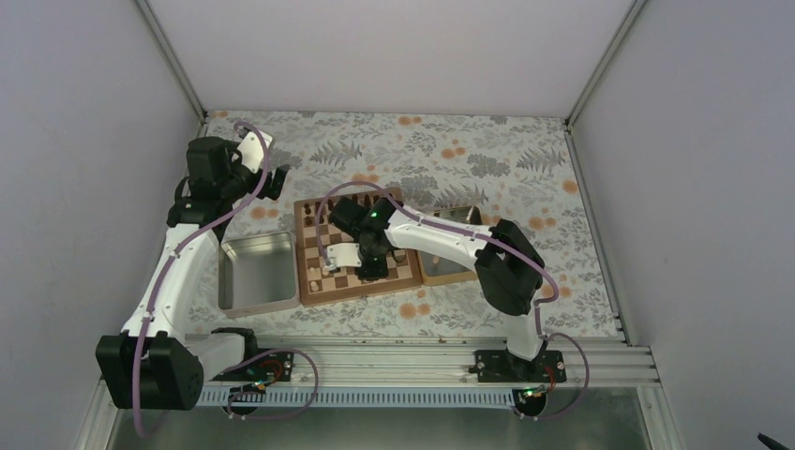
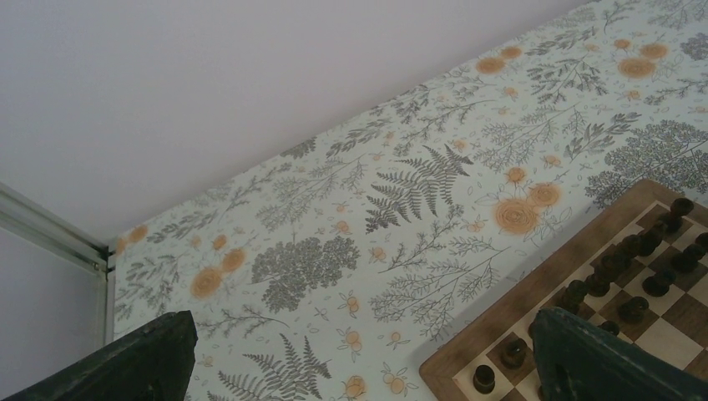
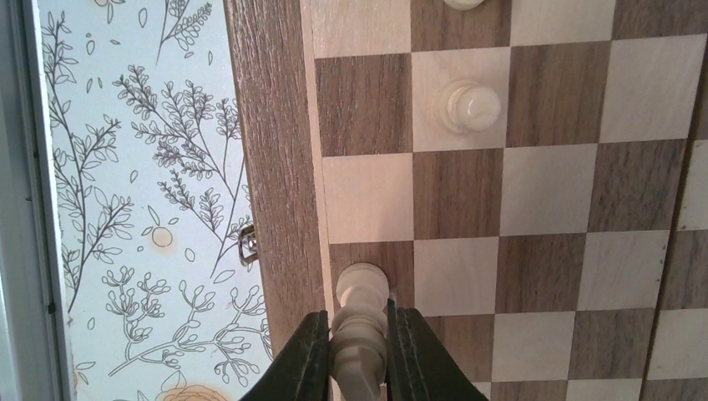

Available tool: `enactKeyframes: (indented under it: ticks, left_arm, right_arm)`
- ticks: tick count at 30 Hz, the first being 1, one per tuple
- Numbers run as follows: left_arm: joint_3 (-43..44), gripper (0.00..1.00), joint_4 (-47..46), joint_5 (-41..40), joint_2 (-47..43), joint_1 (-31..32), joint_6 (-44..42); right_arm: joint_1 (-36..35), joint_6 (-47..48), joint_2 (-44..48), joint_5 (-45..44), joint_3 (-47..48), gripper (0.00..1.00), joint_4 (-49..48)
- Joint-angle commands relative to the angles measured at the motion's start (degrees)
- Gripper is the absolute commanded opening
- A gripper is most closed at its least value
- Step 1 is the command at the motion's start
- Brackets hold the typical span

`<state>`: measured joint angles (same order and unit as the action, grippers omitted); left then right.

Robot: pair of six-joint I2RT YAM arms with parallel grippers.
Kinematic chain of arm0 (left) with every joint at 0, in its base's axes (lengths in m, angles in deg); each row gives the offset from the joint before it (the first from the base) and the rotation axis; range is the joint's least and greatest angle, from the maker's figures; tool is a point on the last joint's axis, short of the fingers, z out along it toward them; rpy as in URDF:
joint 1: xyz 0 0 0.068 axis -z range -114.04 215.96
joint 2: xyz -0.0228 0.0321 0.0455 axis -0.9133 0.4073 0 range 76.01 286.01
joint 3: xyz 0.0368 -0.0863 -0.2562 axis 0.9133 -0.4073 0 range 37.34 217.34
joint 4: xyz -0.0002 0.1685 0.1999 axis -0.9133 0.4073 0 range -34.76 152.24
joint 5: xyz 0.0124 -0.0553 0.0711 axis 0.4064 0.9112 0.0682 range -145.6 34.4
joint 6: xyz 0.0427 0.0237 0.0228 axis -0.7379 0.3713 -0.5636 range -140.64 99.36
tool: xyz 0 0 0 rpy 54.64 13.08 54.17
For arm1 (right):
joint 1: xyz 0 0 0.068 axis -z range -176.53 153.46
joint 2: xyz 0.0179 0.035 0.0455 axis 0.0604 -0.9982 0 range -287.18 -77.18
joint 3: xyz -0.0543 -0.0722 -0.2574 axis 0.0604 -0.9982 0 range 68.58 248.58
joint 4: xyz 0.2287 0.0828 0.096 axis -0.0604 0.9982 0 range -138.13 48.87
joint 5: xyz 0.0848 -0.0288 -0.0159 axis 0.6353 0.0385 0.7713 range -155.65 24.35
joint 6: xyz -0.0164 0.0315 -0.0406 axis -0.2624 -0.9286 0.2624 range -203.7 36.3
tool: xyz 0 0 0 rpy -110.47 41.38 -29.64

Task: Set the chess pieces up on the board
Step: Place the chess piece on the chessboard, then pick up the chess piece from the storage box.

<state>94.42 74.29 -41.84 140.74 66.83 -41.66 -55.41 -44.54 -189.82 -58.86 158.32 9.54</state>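
My right gripper (image 3: 359, 324) is shut on a pale chess piece (image 3: 361, 292). The piece's base rests on or just above a dark square in the board's (image 3: 275, 125) edge row, beside the border. Another pale piece (image 3: 470, 106) stands two squares further along, one column in. In the top view the right gripper (image 1: 373, 265) hovers low over the near part of the board (image 1: 361, 292), where a few pale pieces (image 1: 328, 270) stand. My left gripper (image 2: 367, 368) is open and holds nothing, above the tablecloth off the board's far-left corner (image 2: 467, 351).
Dark brown pieces (image 2: 618, 259) fill the board's far rows. A shiny metal tray (image 1: 255, 272) lies left of the board. A wooden-rimmed tray (image 1: 450, 267) lies to its right, partly under the right arm. Walls enclose the table on three sides.
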Motion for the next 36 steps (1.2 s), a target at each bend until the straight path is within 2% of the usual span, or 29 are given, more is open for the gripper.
enactKeyframes:
  ticks: [1,6,11,15,21,25,29,36]
  left_arm:
    - [-0.4,1.00,0.2,0.9,-0.8,-0.2,-0.6]
    - [-0.4,1.00,0.2,0.9,-0.7,-0.3,-0.6]
    - [-0.4,1.00,0.1,0.9,-0.4,-0.3,-0.6]
    - [-0.3,1.00,0.1,0.8,-0.3,-0.3,-0.7]
    - [-0.2,1.00,0.2,0.9,-0.3,-0.3,-0.7]
    - [-0.2,1.00,0.1,0.5,-0.2,-0.3,-0.7]
    - [-0.3,1.00,0.1,0.5,-0.2,-0.3,-0.7]
    - [0.3,1.00,0.4,0.6,0.3,-0.3,-0.8]
  right_arm:
    - [-0.6,-0.6,-0.2,-0.3,-1.3,0.10,-1.1]
    - [-0.6,-0.8,0.3,-0.6,-1.8,0.14,-1.9]
    - [-0.5,-0.8,0.9,-0.6,-1.9,0.36,-1.7]
    - [-0.5,-0.8,2.0,-0.5,-1.6,0.44,-1.3]
    - [-0.3,-1.2,4.5,-0.1,-0.6,0.46,0.6]
    - [1.9,-1.8,9.9,-1.1,0.2,0.47,1.6]
    - [9.2,-1.1,15.7,-1.1,-1.5,0.49,2.9]
    - [22.2,0.9,21.2,-4.1,-12.9,0.46,-0.6]
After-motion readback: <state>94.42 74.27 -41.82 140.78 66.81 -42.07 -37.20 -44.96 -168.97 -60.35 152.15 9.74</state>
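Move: Straight below the right hand, roughly 4 cm down, is its goal: the dark near-row square of the chessboard, with the light chess piece still gripped over it. A light pawn stands about 6 cm to the left and 2 cm farther out, and the light corner piece some 12 cm left and 2 cm back. The tray of light pieces is centred about 19 cm right and 6 cm ahead. From the idle left hand, that square lies about 19 cm back, 19 cm right and 23 cm down. Settling barely half a centimetre onto the near-row square, the right hand opens its fingers from nearly shut to about half and lets go of the light piece. It then climbs about 10 cm, first nearly straight up off the piece, and swings right and forward towards the tray, turning some 20 degrees clockwise with the fingers open. ##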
